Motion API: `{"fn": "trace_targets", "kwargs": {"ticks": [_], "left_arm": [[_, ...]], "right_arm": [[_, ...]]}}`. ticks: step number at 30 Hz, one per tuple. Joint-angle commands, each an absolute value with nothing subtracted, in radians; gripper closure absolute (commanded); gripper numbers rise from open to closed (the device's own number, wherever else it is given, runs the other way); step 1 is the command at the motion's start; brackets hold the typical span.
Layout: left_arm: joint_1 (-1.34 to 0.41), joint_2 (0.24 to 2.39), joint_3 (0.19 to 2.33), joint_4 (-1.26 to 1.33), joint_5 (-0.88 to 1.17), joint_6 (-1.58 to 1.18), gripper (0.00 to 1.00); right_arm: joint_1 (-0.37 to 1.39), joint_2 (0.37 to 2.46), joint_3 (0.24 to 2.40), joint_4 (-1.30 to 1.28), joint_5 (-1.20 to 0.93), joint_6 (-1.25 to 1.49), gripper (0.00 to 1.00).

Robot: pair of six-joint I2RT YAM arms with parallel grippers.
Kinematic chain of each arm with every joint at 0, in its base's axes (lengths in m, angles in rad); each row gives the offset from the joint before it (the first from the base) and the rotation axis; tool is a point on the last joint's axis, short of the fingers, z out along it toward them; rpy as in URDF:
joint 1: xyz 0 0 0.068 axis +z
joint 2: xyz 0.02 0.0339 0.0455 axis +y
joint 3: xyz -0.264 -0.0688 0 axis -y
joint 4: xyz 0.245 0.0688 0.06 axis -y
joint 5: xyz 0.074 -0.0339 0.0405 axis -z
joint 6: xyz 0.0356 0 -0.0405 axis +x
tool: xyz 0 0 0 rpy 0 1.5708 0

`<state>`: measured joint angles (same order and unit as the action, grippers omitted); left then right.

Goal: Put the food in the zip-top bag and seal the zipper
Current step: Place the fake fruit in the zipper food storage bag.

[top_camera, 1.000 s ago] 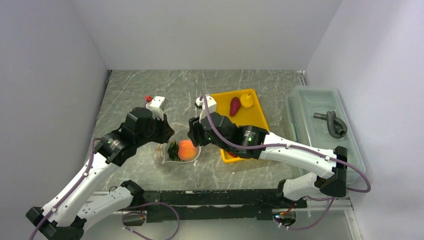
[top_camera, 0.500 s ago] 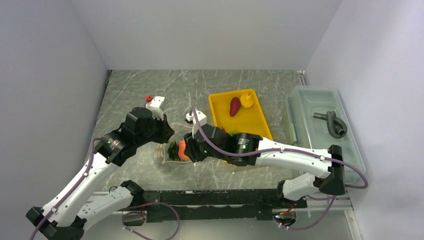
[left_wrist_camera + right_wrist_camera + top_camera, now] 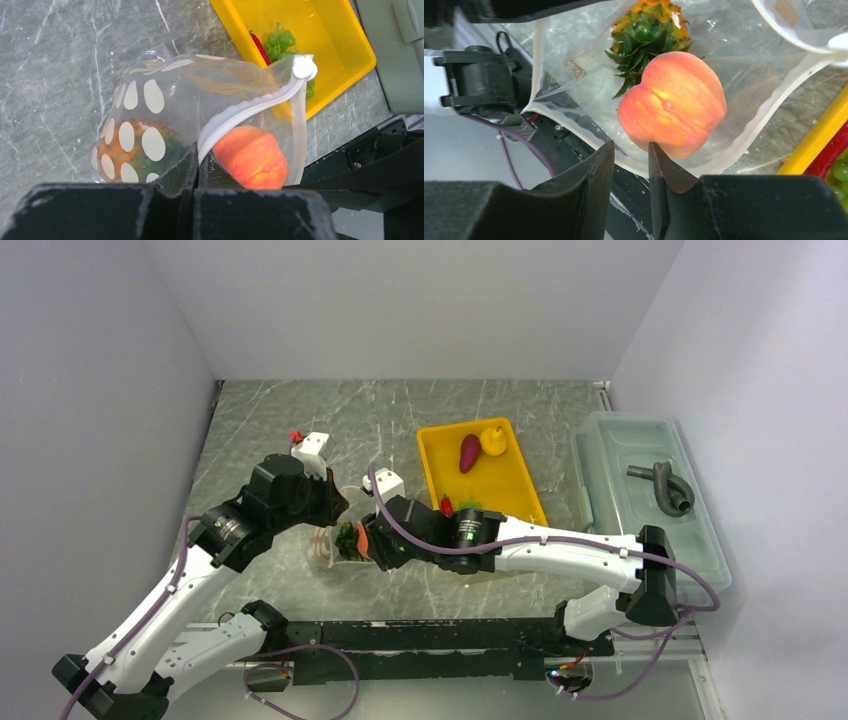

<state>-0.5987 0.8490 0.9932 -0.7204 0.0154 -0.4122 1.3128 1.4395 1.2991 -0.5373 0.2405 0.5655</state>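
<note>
The clear zip-top bag (image 3: 165,100) with white dots lies left of the yellow tray (image 3: 500,480). My left gripper (image 3: 198,152) is shut on its whitish zipper (image 3: 250,107) and holds the mouth up. The orange pineapple (image 3: 125,155) is deep inside the bag. The peach (image 3: 674,102) sits in the bag's mouth, just past my right gripper (image 3: 631,145). That gripper's jaws stand apart with nothing between them, and one fingertip is close to the peach. In the tray are the purple piece (image 3: 468,452), yellow pear (image 3: 493,440), red chilli (image 3: 259,46) and green grapes (image 3: 280,40).
A translucent lidded bin (image 3: 640,490) with a grey hose piece on it stands right of the tray. Grey walls close in the marble table on three sides. The right arm's forearm crosses over the tray's near end.
My right gripper has moved left and down from the tray's edge to the bag's mouth, and its jaws have narrowed. The peach is now mostly hidden under it from above. The left arm has held still.
</note>
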Motion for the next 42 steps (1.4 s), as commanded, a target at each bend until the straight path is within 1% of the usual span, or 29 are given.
{"fn": "trace_targets", "kwargs": {"ticks": [1,12,23,25,29,30,31,33,36,42], "left_arm": [[-0.592,0.850,1.003,-0.697,0.037,-0.402,1.00],[-0.591,0.845,1.002,-0.694,0.047,-0.401,1.00],[-0.590,0.842,1.000,-0.693,0.052,-0.396,1.00],[-0.591,0.843,1.001,-0.693,0.052,-0.396,1.00],[-0.591,0.847,1.003,-0.695,0.051,-0.397,1.00],[-0.589,0.847,1.003,-0.695,0.051,-0.399,1.00],[-0.587,0.847,1.003,-0.695,0.051,-0.399,1.00],[-0.586,0.845,1.002,-0.693,0.053,-0.399,1.00],[-0.584,0.845,1.002,-0.693,0.055,-0.399,1.00],[-0.582,0.844,1.002,-0.692,0.058,-0.399,1.00]], "right_arm": [[1.319,1.459,1.331,-0.568,0.304,0.583,0.65],[1.317,1.494,1.391,-0.598,0.430,0.585,0.65],[1.289,1.526,1.440,-0.591,0.458,0.565,0.64],[1.289,1.527,1.452,-0.594,0.442,0.559,0.59],[1.289,1.522,1.446,-0.593,0.428,0.564,0.45],[1.289,1.524,1.443,-0.599,0.429,0.571,0.39],[1.289,1.524,1.439,-0.601,0.429,0.578,0.36],[1.289,1.526,1.431,-0.601,0.431,0.591,0.31],[1.289,1.545,1.433,-0.621,0.447,0.614,0.26],[1.289,1.587,1.429,-0.616,0.440,0.647,0.25]]}}
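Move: The peach, already in the mouth of the bag, sits just beyond my right fingertips, about 4 cm ahead, 2 cm left and 3 cm below. Deeper in the bag, the pineapple lies roughly 7 cm left of the peach and 3 cm farther out; the chili in the tray is some 17 cm to the right of my right hand and 4 cm ahead. From my left hand the peach lies about 5 cm back, 5 cm right and 6 cm down. With half-closed fingers right at the peach's near side, I dip my right hand about 2 cm while going forward along the peach, rise again, and stop about 4 cm farther forward, turned some 10 degrees clockwise. There I spread the fingers wide around the peach and begin to sink. My left hand keeps its pinch on the bag's rim. ##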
